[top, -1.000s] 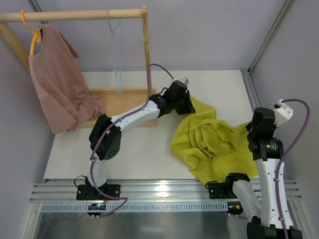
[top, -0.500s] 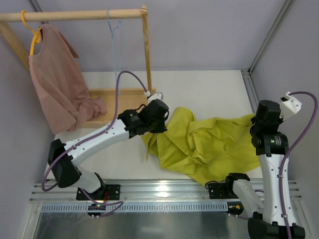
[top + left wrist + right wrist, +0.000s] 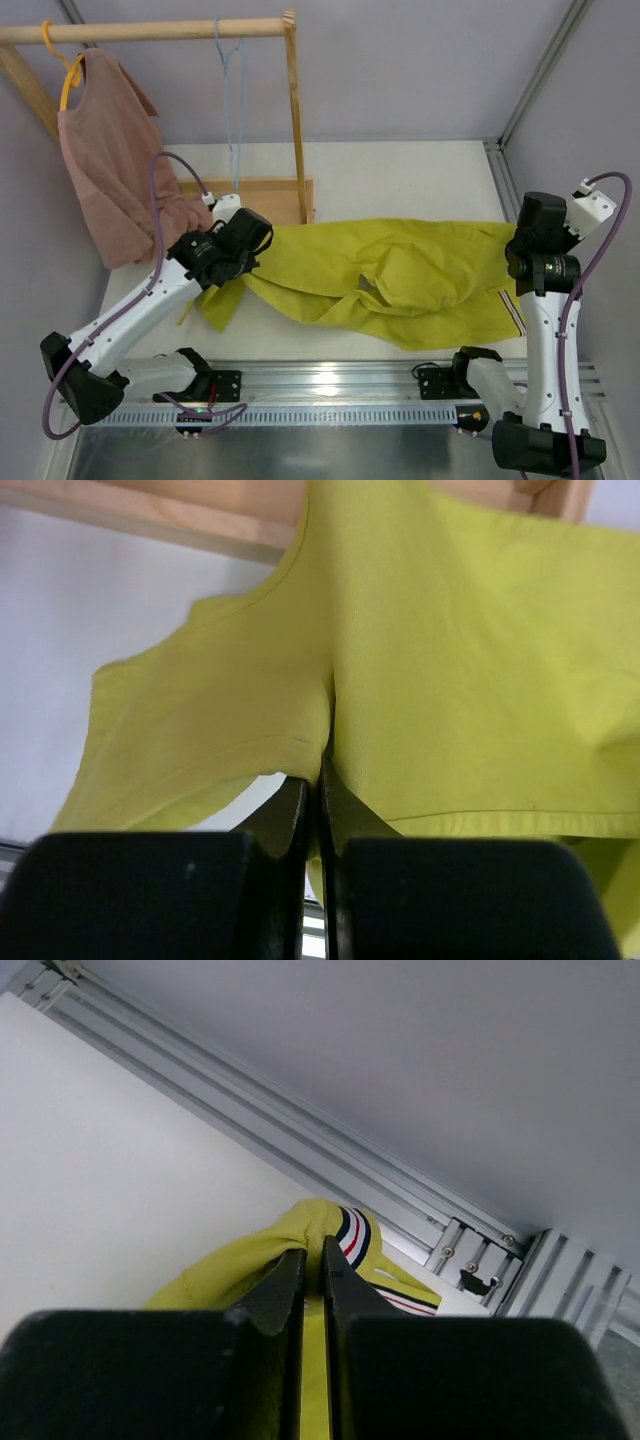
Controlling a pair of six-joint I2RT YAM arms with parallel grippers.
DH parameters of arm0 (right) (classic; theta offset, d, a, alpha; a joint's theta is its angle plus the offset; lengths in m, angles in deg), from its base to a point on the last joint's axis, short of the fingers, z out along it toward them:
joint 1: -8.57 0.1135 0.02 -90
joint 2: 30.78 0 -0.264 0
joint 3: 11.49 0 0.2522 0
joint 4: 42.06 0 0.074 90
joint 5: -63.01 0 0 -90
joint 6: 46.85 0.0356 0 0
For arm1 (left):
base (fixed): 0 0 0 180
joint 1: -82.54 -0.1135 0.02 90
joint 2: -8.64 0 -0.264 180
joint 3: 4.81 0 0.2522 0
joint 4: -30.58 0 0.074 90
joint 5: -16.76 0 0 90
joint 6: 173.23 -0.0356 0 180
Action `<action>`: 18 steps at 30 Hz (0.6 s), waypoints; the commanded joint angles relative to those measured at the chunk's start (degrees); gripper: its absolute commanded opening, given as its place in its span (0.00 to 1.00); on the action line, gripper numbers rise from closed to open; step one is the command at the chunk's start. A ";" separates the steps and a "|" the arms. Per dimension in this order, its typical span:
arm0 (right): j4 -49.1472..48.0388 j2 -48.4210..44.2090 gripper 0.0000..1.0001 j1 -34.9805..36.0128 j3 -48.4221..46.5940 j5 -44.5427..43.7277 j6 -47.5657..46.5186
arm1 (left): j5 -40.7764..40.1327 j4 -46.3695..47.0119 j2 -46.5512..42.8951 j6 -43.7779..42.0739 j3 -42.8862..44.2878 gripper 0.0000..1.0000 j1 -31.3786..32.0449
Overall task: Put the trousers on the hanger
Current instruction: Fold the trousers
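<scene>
The yellow-green trousers (image 3: 390,275) lie stretched left to right across the white table. My left gripper (image 3: 250,262) is shut on their left end; the left wrist view shows cloth (image 3: 420,660) pinched between the black fingers (image 3: 290,800). My right gripper (image 3: 512,262) is shut on the right end, where the striped waistband (image 3: 352,1235) bunches at the fingertips. The thin light-blue hanger (image 3: 234,110) hangs from the wooden rail (image 3: 150,30), behind and above the left gripper.
A dusty-pink T-shirt (image 3: 110,180) hangs on a yellow hanger (image 3: 62,70) at the left of the rail. The rack's wooden base (image 3: 270,195) and upright post (image 3: 295,110) stand just behind the trousers. Aluminium rails (image 3: 330,385) run along the near edge.
My left gripper has swept left and nearer with the trouser end, pulling the crumpled cloth out into a long flat band. The right gripper has held its end, shifting slightly right.
</scene>
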 commanded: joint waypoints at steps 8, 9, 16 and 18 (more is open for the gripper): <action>-3.67 6.95 0.04 -6.03 -5.00 -0.61 -1.90 | 3.87 2.68 2.16 0.35 -7.40 0.48 -3.85; -3.76 7.12 0.04 -6.03 -4.74 1.14 -1.55 | 3.97 2.68 2.16 0.79 -7.40 0.57 -3.85; -8.59 6.60 0.04 -5.94 0.97 5.82 -0.32 | 5.88 6.79 1.28 0.10 -4.07 0.83 -9.63; -8.33 7.91 0.04 -5.94 0.45 5.90 -0.40 | 12.47 8.56 2.25 -0.43 -4.41 0.83 -15.41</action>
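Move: The left hand already pinches one end of the trousers; the bare table it is lowering them to lies about 13 cm straight below. The wooden tray's middle is some 16 cm ahead, and the pink garment hangs about 14 cm ahead and 17 cm left. The right hand still grips the other end, whose striped cuff hangs about 4 cm back and some 16 cm below; the trousers' middle is roughly 35 cm to its left. The left hand, still swinging a little left, sinks about 5 cm towards the table with the fingers tipping some 10 degrees farther down, opens wide as the descent runs out so the trousers' end comes free, then eases slightly forward and up over the released cloth. The right hand keeps its pinch on the other end, drawing a couple of centimetres right at first and then going forward, ending about 3 cm lower. ##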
